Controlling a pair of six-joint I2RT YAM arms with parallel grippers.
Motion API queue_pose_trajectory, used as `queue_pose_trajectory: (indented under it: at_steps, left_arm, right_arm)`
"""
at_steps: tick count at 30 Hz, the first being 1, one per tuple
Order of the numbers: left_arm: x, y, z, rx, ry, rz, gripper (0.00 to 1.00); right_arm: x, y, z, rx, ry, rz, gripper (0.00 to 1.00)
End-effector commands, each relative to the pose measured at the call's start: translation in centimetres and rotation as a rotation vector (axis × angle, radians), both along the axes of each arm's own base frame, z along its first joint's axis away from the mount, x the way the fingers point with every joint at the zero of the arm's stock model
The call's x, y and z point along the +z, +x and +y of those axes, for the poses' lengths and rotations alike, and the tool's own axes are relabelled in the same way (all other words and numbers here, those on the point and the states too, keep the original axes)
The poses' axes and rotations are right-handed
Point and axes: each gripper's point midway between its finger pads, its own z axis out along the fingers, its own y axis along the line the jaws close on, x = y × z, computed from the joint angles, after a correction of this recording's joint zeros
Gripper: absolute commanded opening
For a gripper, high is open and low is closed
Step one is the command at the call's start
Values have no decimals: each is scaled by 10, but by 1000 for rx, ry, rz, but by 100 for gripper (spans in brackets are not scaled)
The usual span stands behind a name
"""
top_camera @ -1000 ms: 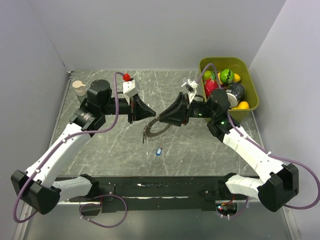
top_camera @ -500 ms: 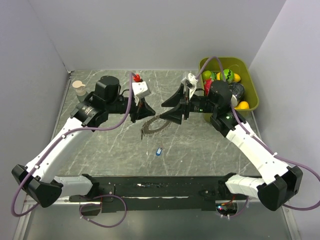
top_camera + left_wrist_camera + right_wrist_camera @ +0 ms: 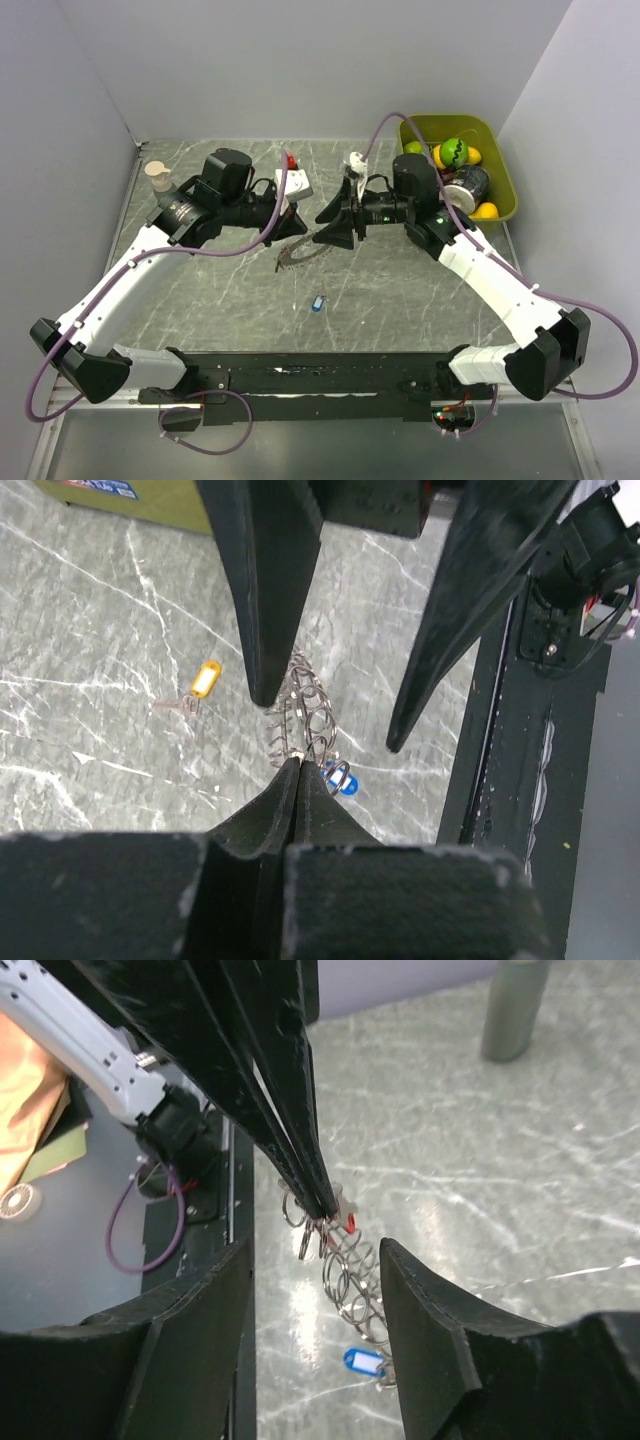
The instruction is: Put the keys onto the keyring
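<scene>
The keyring point(image 3: 299, 253), a thin metal ring fringed with silvery loops and a small red tag point(image 3: 352, 1222), hangs tilted well above the marble table. My left gripper point(image 3: 300, 233) is shut on its upper edge; in the left wrist view the left gripper point(image 3: 298, 762) pinches the ring point(image 3: 303, 708). My right gripper point(image 3: 327, 228) stands open, its fingers on either side of the keyring point(image 3: 350, 1272) without touching it. A blue-headed key point(image 3: 318, 302) lies loose on the table below the ring. A yellow-headed key point(image 3: 205, 678) lies further off.
A green bin point(image 3: 503, 217) of toy fruit and a can stands at the back right, behind the right arm. A pump bottle point(image 3: 157, 176) stands at the back left. The black rail point(image 3: 320, 375) with the arm bases runs along the near edge.
Both arms shifted slightly over the table's middle. The right gripper opened wider until its fingers straddled the ring. The left gripper stayed shut on the keyring, which shifted slightly left.
</scene>
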Motion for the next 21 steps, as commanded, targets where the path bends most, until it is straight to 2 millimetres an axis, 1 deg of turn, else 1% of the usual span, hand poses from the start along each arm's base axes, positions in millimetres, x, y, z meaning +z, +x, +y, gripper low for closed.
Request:
queue_pose_trajectory:
  at_steps: [1, 4, 12, 15, 16, 17, 19, 20, 21]
  left_arm:
    - [27, -2, -2, -34, -32, -89, 1]
    - [27, -3, -5, -47, -35, -89, 1]
    - [30, -6, -9, -68, -54, -85, 1]
    - [31, -8, -11, -78, -65, -83, 1]
    - [32, -8, -11, -80, -68, -85, 1]
    - [34, -8, -12, -83, -73, -89, 1]
    - [34, -9, -12, -85, -76, -86, 1]
    - [35, -9, -12, -87, -80, -90, 1]
    - [36, -10, -12, -85, -82, -88, 1]
  right_arm:
    - [16, -2, 7, 22, 4, -56, 58]
    - [14, 0, 10, 13, 0, -55, 56]
    - [7, 7, 7, -38, -15, -64, 56]
    - [7, 5, 8, -23, -4, -64, 55]
    - [7, 5, 9, -19, -4, -59, 53]
    - [6, 5, 10, -13, -5, -54, 45]
    - [4, 4, 12, 3, -5, -38, 38]
    - [4, 4, 13, 7, -5, -34, 29]
    - [2, 4, 13, 13, -7, -26, 24]
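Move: My left hand already pinches the keyring. The stretch of coil for my open right fingers is at the left fingertips, about 1 cm to the right of my left hand point and 1 cm below it; from my right hand it is some 1 cm left and 1 cm down. On the table roughly 30 cm below my right hand, the blue-tagged key lies about 8 cm back, no distance sideways, and the yellow-tagged key about 5 cm ahead and 5 cm right. I sink my right hand about 1 cm and ease it 1 cm left, towards the coil just beside my left fingertips. There I hold it nearly still and bring its fingers together around the wire, to roughly half their earlier gap. My left hand keeps its pinch on the keyring and stays in place. ##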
